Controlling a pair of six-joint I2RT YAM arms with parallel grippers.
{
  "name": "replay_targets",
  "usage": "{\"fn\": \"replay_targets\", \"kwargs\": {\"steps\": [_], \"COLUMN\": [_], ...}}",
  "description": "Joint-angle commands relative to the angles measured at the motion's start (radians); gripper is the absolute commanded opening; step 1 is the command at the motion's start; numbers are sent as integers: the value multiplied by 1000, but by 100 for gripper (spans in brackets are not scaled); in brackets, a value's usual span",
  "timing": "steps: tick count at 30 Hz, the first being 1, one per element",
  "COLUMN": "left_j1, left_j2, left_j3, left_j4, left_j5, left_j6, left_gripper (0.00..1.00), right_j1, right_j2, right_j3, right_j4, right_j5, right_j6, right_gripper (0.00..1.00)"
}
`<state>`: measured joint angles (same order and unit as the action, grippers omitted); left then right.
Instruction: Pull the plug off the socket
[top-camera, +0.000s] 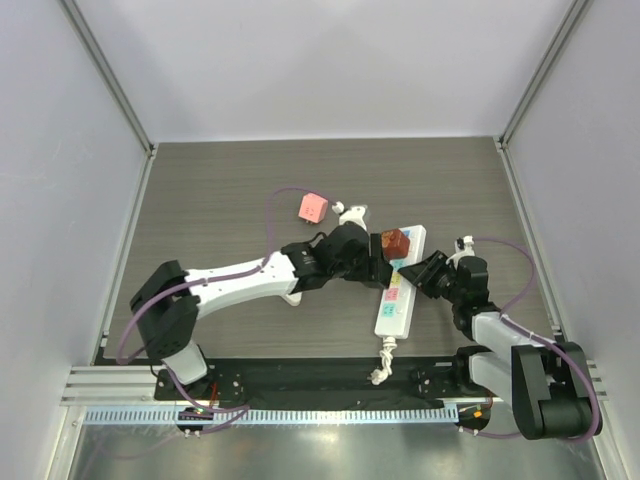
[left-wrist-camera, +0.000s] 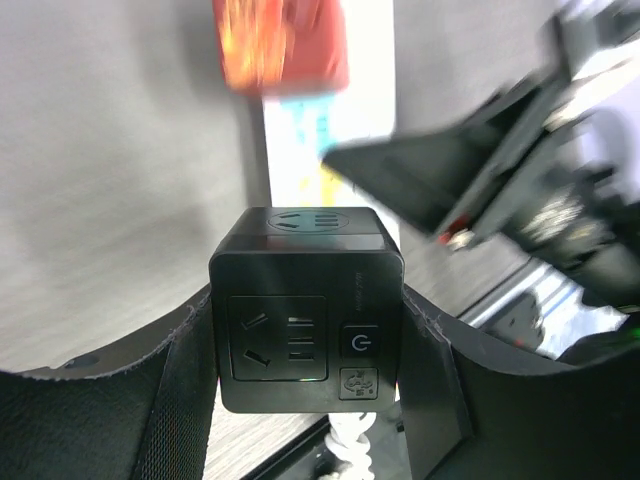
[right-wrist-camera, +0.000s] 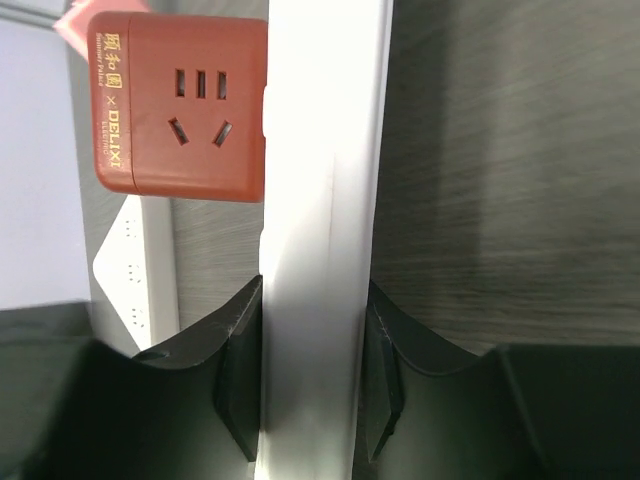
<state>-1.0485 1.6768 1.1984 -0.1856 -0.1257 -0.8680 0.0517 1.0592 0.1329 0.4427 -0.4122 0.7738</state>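
Observation:
The white power strip (top-camera: 392, 312) with coloured outlet faces lies near the table's front, its knotted cord (top-camera: 381, 366) at the near end. My left gripper (top-camera: 377, 267) is shut on a black cube plug (left-wrist-camera: 305, 310), which has its own outlet face and power button. The strip (left-wrist-camera: 298, 140) runs behind the black cube; the cube is now out of it, held up clear of the strip. My right gripper (top-camera: 422, 276) is shut on the strip's long sides (right-wrist-camera: 312, 250), close to the left gripper. A red cube plug (top-camera: 395, 243) sits in the strip's far end and shows in the right wrist view (right-wrist-camera: 180, 105).
A pink cube (top-camera: 313, 208) lies behind the left gripper, and a small white triangular plate (top-camera: 351, 213) lies left of the gripper, under its arm. Another white power strip also shows in the right wrist view (right-wrist-camera: 130, 260). Grey walls enclose the table on three sides. A black rail (top-camera: 320, 380) runs along the front edge.

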Motion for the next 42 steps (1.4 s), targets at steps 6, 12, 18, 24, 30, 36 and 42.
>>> {"fn": "replay_targets", "kwargs": {"steps": [6, 12, 18, 24, 30, 36, 42], "left_j1": [1, 21, 94, 261, 318, 331, 334], "left_j2": [-184, -161, 23, 210, 334, 435, 485], "left_j3": [1, 61, 236, 409, 532, 607, 625], "left_j4": [-43, -147, -215, -267, -309, -331, -328], "left_j5": [-134, -206, -258, -98, -78, -52, -101], "left_j6": [60, 89, 243, 250, 271, 227, 202], "left_gripper": [0, 0, 0, 0, 0, 0, 1], "right_j1": [-4, -4, -6, -6, -6, -4, -6], "right_j2": [-27, -92, -197, -222, -168, -195, -188], "right_j3": [-12, -29, -59, -64, -52, -53, -52], "right_j4": [4, -9, -30, -39, -27, -41, -35], "right_j5": [78, 84, 107, 99, 64, 69, 64], "right_j6": [-61, -51, -44, -45, -48, -50, -54], "right_gripper": [1, 1, 1, 1, 1, 1, 1]}}
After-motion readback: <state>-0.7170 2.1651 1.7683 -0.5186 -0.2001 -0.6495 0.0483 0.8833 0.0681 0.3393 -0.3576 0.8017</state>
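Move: About 19 cm ahead of the left hand, 7 cm to its left and some 11 cm down lies the bare table spot where the held black plug is headed. The pink cube sits roughly 6 cm beyond that spot and 7 cm left of it; the red cube is about 9 cm ahead, 5 cm right and 6 cm below the hand. From the right hand, the spot is some 15 cm ahead, 16 cm left and slightly lower. Lifting the already freed black plug another 6 cm or so while drifting left, the left hand then swings it forward about 17 cm and a little left, sinking, away from the power strip. Near the pink cube it goes nearly straight down, its wrist having turned some 25 degrees, partly counter-clockwise, fingers still pinching the plug. The right hand keeps hold of the strip, easing back slightly. ##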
